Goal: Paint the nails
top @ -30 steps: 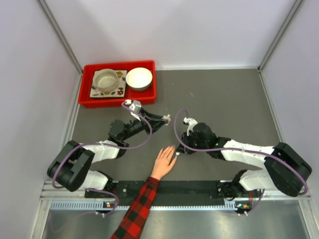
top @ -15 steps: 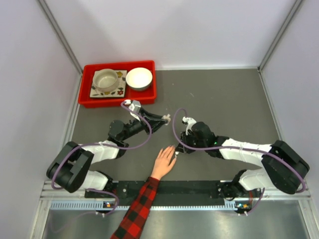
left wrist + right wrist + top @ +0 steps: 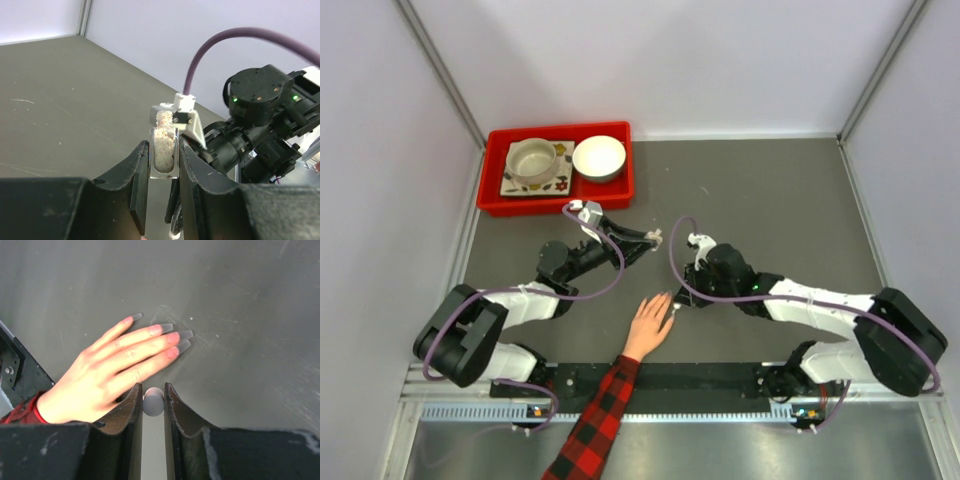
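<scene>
A light-skinned hand (image 3: 648,325) with a red-and-black plaid sleeve lies flat on the grey table, fingers pointing away. Its long nails (image 3: 172,340) are pink at the base with greyish tips. My right gripper (image 3: 152,386) is shut on a white round-ended polish cap (image 3: 153,402). It hovers just beside the thumb side of the hand (image 3: 115,375), and in the top view (image 3: 676,305) it sits by the fingertips. My left gripper (image 3: 164,147) is shut on a small clear polish bottle (image 3: 165,155) with pale speckled contents and an open neck. It holds the bottle above the table (image 3: 655,238), beyond the hand.
A red tray (image 3: 556,130) at the back left holds a beige cup (image 3: 532,160) on a flowered plate and a white bowl (image 3: 599,157). The right arm's wrist (image 3: 260,100) is close to the right of the bottle. Pale walls enclose the table.
Almost nothing: the right wrist wavers slightly beside the fingertips. The hand and the left arm with the bottle stay put.
</scene>
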### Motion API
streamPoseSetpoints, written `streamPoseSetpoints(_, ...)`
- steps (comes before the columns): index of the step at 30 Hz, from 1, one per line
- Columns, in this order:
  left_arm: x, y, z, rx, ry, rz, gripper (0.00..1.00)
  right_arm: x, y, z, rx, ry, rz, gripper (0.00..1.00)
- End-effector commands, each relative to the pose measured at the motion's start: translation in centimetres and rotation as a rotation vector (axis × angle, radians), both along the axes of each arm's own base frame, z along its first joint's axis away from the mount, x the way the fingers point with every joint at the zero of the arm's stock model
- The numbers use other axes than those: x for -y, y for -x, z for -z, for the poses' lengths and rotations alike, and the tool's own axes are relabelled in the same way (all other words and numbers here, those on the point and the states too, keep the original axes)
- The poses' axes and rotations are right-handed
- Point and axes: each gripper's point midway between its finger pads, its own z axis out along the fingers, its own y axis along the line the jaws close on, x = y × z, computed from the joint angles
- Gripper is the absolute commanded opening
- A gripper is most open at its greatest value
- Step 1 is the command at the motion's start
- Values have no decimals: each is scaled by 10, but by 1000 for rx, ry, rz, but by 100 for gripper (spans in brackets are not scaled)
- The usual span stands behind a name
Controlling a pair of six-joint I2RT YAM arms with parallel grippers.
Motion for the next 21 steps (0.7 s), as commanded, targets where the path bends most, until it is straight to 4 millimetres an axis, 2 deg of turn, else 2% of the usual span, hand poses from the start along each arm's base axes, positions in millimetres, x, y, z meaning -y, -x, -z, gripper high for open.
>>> streamPoseSetpoints(1,2,3,-36,123,55,16,0,11,-8,-32,102,28,28,0)
streamPoseSetpoints(3,3,3,-37,118,55,25,0,17,-10,-48,145,28,39,0)
streamPoseSetpoints(5,5,3,-37,107,55,40,0,27,-9,-49,148,68,59,0)
streamPoseSetpoints(6,7,3,-35,99,51,47,0,29,-11,-58,170,62,64,0)
streamPoseSetpoints(10,15,4,-27,55,19,93,0,47,-16,-68,186,101,107,0)
streamPoseSetpoints(14,28,17,-20,39,-25,164,0,69,-28,-95,222,90,168,0)
streamPoseSetpoints(16,33,22,-16,34,-52,183,0,72,-33,-124,261,58,176,0)
streamPoseSetpoints(21,49,45,-22,60,-73,270,0,84,-35,-193,354,51,191,0)
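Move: The right hand still holds the brush at the fake hand's thumb; the polish bottle, its next place, is about 7 cm ahead, 6 cm left and 17 cm above. The thumbnail lies some 3 cm left, 1 cm back and 4 cm below, the fingernails about 4 cm ahead, 4 cm left and 5 cm below. From the left hand, gripping the bottle, the brush is roughly 7 cm back, 7 cm right and 18 cm below. Right lifts the brush some 13 cm and rightward from the thumb; left brings the bottle right and back. ##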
